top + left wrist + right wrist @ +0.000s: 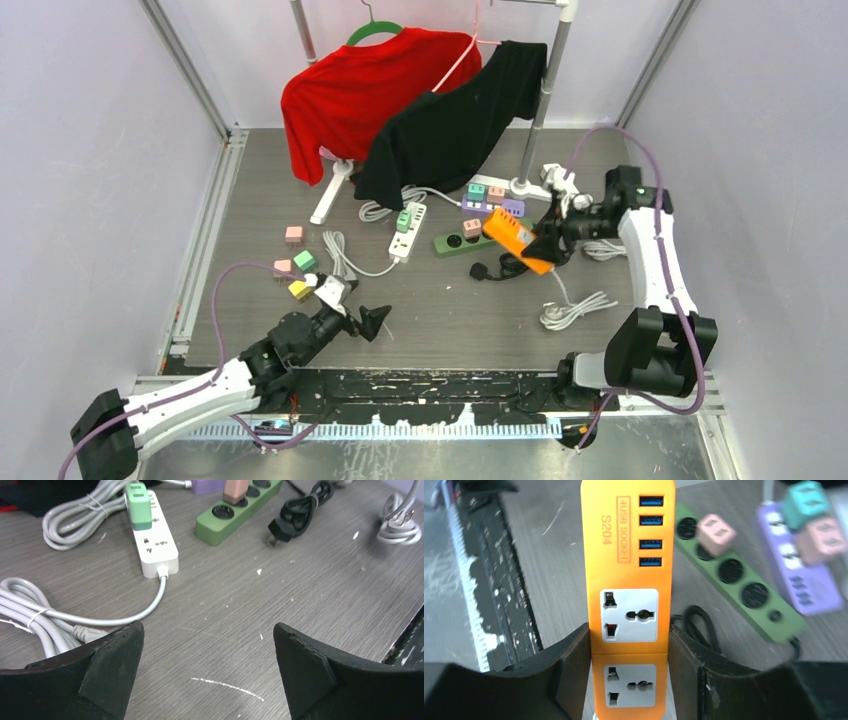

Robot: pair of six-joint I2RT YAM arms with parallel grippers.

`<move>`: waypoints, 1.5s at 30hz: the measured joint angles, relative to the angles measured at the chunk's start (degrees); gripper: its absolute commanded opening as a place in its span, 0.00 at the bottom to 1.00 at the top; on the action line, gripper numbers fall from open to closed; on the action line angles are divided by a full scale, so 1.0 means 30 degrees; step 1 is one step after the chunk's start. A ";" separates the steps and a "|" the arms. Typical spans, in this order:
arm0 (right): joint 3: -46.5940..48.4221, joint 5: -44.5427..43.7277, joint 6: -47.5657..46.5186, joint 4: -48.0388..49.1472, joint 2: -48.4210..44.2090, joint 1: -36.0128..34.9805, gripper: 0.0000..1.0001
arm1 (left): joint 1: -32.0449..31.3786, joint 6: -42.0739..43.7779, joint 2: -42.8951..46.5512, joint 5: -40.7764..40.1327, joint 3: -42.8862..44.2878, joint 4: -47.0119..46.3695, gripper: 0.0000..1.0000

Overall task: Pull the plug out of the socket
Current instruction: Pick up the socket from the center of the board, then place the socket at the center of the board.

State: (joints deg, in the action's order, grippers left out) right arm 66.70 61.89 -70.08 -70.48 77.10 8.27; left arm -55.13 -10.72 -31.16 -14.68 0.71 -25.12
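My right gripper (629, 641) (548, 250) is shut on an orange socket strip (629, 555) (516, 238), gripping its sides and holding it tilted above the table. Both outlets and the USB ports that show on it are empty. On the table, a green cube plug (138, 505) (403, 220) sits in the white strip (156, 550), and a pink cube plug (716, 528) (472, 227) sits in the green strip (744, 587). At the near left, my left gripper (207, 640) (356, 312) hovers low over bare table, open and holding nothing.
A purple strip (804, 580) carries teal and pink cubes. Loose pink, green and yellow cubes (299, 290) lie by my left arm. White cord bundles (30, 615) (575, 310) and a black plug cord (295, 512) lie about. A rack with red and black shirts (440, 120) stands behind.
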 measured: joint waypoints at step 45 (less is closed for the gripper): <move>1.4557 -1.8119 2.1376 0.9865 1.7209 0.3388 0.55 | 0.0000 -0.1282 0.1690 -0.1464 0.0124 0.3628 0.99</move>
State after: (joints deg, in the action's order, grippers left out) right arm 110.37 7.53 -5.96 -40.88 128.73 18.44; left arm -55.13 -14.57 -26.09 -19.07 1.08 -14.24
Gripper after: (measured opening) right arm 0.578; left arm 0.994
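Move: The right hand already holds the orange socket up, and its open spot beside the far right edge lies about 27 cm ahead, 25 cm to the right and 17 cm below. The white power strip is some 26 cm ahead and 15 cm right; the rack foot is about as far ahead but 5 cm right. The white coil is 10 cm ahead, 25 cm right. From the left hand, that spot is roughly 36 cm ahead and 66 cm right. Keeping the orange socket pinched between its fingers, the right hand swings it forward and right, some 25 cm each way, over the white cables to the open spot right of the white power strip. It rises slightly first, then sinks to about 13 cm below its start, turning some 80 degrees clockwise until the fingers point steeply down and forward. ##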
